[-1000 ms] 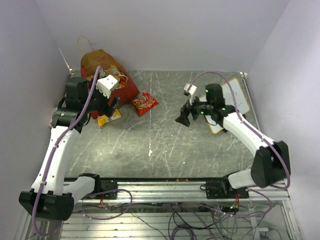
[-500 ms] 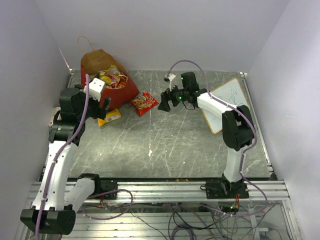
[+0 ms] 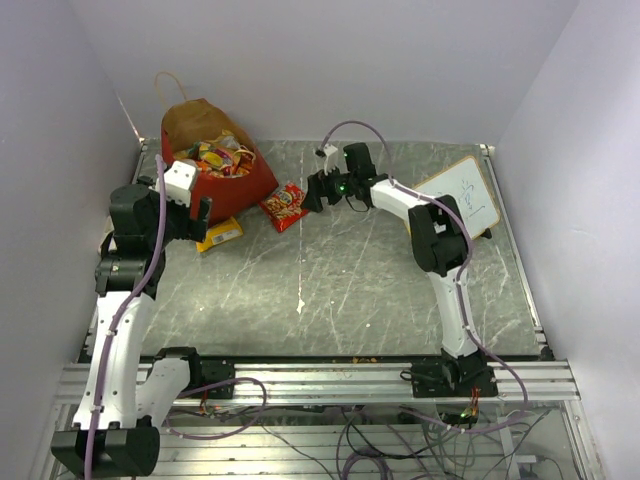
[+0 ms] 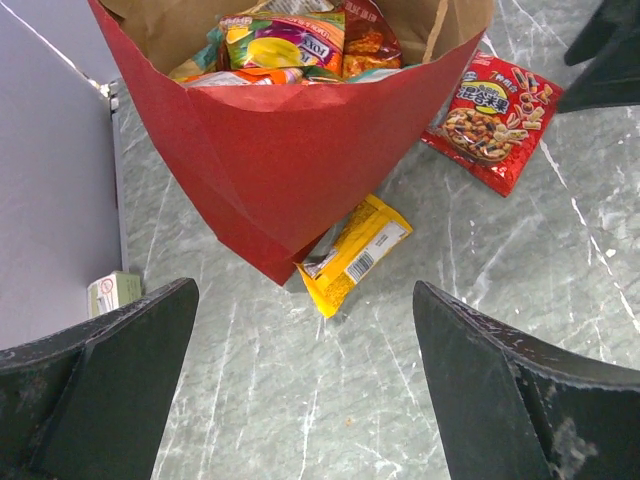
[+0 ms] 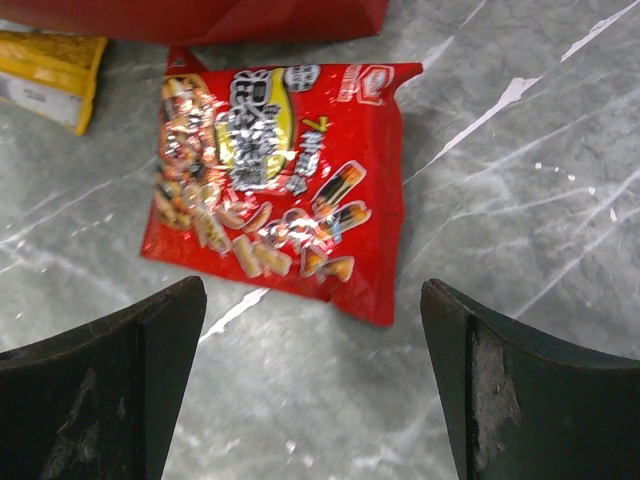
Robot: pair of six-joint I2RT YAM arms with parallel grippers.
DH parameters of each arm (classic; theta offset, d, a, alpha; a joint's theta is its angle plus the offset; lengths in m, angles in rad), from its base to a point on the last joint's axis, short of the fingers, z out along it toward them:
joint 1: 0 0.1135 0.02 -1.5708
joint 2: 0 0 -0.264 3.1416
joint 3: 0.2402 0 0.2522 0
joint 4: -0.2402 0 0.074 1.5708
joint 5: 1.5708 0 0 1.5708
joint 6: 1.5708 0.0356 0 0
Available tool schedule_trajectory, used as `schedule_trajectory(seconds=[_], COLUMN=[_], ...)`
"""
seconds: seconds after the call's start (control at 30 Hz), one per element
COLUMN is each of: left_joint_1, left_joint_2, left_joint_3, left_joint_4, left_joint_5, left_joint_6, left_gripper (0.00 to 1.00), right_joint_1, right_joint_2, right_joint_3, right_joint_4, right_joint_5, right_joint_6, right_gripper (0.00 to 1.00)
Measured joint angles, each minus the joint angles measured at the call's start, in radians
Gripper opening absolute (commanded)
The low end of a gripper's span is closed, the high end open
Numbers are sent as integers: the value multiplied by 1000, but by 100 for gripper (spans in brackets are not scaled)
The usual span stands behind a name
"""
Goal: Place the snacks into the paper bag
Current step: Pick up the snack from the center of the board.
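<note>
The red paper bag (image 3: 228, 190) stands open at the back left, with several snacks (image 3: 214, 158) inside it. In the left wrist view its red wall (image 4: 290, 150) fills the top, with packets (image 4: 285, 40) at its mouth. A yellow packet (image 3: 220, 234) lies against the bag's foot, and a red packet (image 3: 288, 205) lies flat to its right. My left gripper (image 3: 203, 212) hangs open and empty just in front of the bag, above the yellow packet (image 4: 355, 250). My right gripper (image 3: 312, 190) is open and empty, just right of the red packet (image 5: 280, 190).
A white board with an orange edge (image 3: 462, 195) lies at the back right. A small white box (image 4: 112, 292) sits by the left wall. The left wall stands close to the bag, and the right arm stretches across the back of the table.
My right arm has swung left from the white board to the red packet. My left gripper has drawn back from over the bag's mouth and opened a little wider.
</note>
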Motion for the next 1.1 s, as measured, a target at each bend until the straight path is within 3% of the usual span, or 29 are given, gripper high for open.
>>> schedule_trajectory(seconds=[0.27, 0.4, 0.8, 0.97, 1.1], left_joint_1=[13, 20, 28, 28, 28], left_joint_2=[-24, -21, -1, 23, 26], left_joint_3=[-24, -25, -26, -27, -34], left_joint_4=[12, 14, 15, 15, 15], left_joint_5=[66, 99, 146, 186, 216], left_joint_6=[0, 1, 16, 28, 40], left_gripper=[99, 100, 100, 100, 99], right_joint_1=[0, 0, -1, -9, -19], right_joint_2=[121, 160, 198, 181, 166], right_joint_3=[106, 153, 143, 85, 51], right_joint_4=[11, 20, 103, 151, 172], right_joint_5=[-9, -28, -135, -190, -227], right_joint_6=[1, 11, 102, 140, 190], right_gripper=[83, 75, 40, 1, 0])
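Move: The red snack lies about 7 cm to the right hand's left, 3 cm back and some 4 cm lower. The yellow snack is roughly 28 cm to that hand's left and 11 cm back; the red paper bag stands about 25 cm to its left, some 3 cm farther out, its middle about 7 cm higher. From the left hand, the red snack is around 16 cm ahead, 21 cm to the right and 26 cm below. The right fingers close almost fully and pinch the red snack near its right-hand corner. Before that the hand sinks about 3 cm while sliding forward and left, then draws back roughly 3 cm as the fingers shut, the wrist tilting some 15 degrees. The empty left hand stays open, drifting right and a little down and turning about 10 degrees clockwise. ##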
